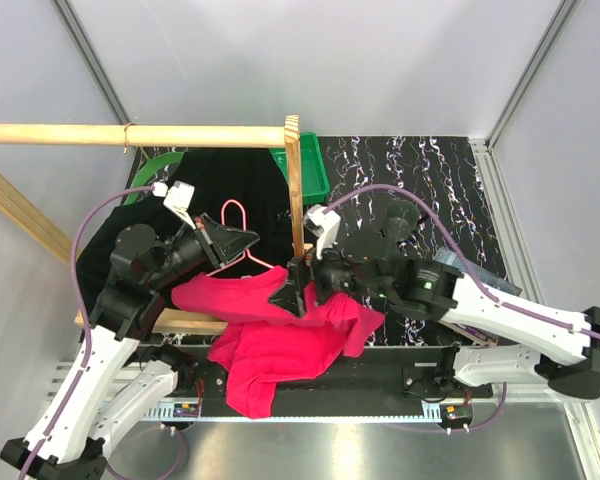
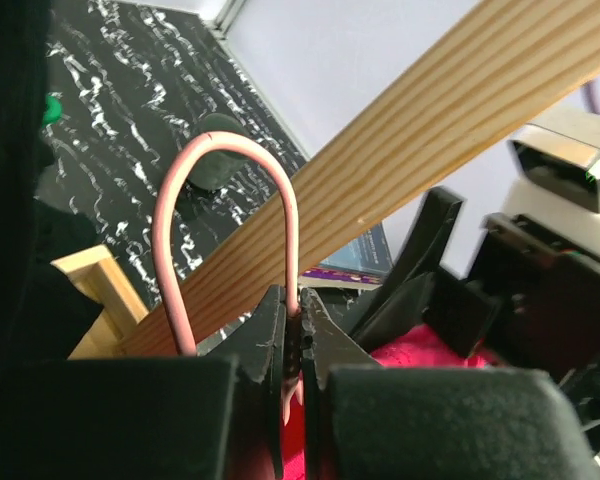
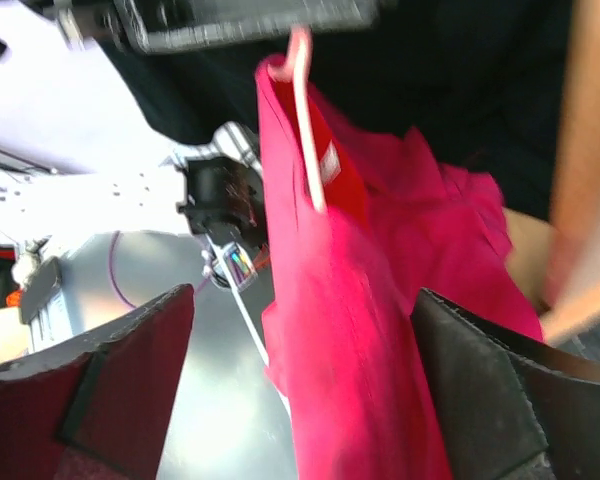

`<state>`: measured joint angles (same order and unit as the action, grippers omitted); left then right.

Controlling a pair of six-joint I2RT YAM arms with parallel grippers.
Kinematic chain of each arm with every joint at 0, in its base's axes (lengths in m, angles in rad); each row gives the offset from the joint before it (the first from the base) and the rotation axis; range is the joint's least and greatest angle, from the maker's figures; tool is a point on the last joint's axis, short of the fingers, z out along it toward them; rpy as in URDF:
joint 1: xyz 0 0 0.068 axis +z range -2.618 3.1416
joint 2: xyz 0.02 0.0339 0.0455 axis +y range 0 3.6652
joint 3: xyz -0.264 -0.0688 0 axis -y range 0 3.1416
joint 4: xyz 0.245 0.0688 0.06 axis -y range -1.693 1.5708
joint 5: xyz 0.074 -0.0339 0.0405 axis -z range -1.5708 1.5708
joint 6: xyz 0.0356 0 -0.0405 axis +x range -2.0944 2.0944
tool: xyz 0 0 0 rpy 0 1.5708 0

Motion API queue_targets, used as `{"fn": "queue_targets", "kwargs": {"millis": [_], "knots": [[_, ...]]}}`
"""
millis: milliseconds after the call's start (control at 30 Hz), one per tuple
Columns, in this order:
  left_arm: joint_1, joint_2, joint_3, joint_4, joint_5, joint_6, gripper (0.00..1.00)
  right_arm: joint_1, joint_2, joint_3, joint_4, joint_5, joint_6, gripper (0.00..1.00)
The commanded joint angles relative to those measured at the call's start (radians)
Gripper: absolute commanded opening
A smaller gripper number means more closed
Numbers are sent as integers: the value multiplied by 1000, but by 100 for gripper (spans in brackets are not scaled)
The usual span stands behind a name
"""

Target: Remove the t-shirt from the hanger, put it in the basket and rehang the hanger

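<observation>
A bright pink t-shirt [image 1: 280,335] hangs on a pale pink wire hanger [image 1: 236,212], off the rail, over the table's near edge. My left gripper [image 1: 242,243] is shut on the hanger's neck just below the hook; in the left wrist view the hook [image 2: 210,160] loops up above the closed fingertips [image 2: 298,320]. My right gripper [image 1: 290,290] is open at the shirt's middle. In the right wrist view the shirt [image 3: 380,330] hangs between the spread fingers [image 3: 130,380], and the hanger wire [image 3: 305,120] shows at the collar.
A wooden rack with a horizontal rail [image 1: 130,134] and an upright post [image 1: 295,185] stands behind. A black garment [image 1: 220,185] hangs at the rack. A green bin [image 1: 315,170] sits on the black marbled tabletop [image 1: 430,180].
</observation>
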<state>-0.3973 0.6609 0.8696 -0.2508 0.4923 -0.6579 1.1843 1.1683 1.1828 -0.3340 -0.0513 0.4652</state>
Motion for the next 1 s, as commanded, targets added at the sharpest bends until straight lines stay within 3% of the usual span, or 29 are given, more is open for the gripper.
{"fn": "queue_targets", "kwargs": {"millis": [0, 133, 367, 500, 700, 733, 867, 967], "knots": [[6, -7, 77, 44, -98, 17, 0, 0, -134, 15, -262, 44, 12, 100], [6, 5, 101, 48, -97, 40, 0, 0, -255, -41, -336, 123, 36, 99], [5, 17, 126, 47, -90, 43, 0, 0, -455, -172, -349, 128, 82, 91], [6, 16, 127, 50, -95, 32, 0, 0, -513, -199, -332, 148, 90, 77], [5, 3, 128, 51, -107, 11, 0, 0, -567, -242, -249, 174, 90, 44], [6, 0, 126, 51, -109, 6, 0, 1, -572, -250, -241, 189, 92, 31], [6, -24, 114, 45, -145, -5, 0, 0, -593, -270, -227, 266, 143, 0], [6, -55, 92, 39, -227, -22, 0, 1, -642, -310, -232, 413, 222, 0]]}}
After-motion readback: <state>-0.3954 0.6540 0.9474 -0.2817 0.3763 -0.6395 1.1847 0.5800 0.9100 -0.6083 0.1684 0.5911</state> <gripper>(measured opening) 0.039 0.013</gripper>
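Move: The right gripper is wide open around the red t-shirt. The t-shirt's right-hand end, the next grip, lies roughly 13 cm to its right, 4 cm back and 3 cm lower. The pink hanger sits about 6 cm ahead and 8 cm left of the right hand, and the rack post some 12 cm ahead and 2 cm right. From the left gripper, shut on the hanger's neck, that t-shirt end is around 19 cm right, 13 cm back and 6 cm below. Draw the open right gripper about 14 cm right and some 3 cm back along the t-shirt, away from the hanger, sinking slightly late on, then shut the fingers on the cloth near its right-hand end, yawing roughly 15 degrees clockwise. Keep the left fingers closed on the hanger and raise it about 3 cm, easing slightly left. ##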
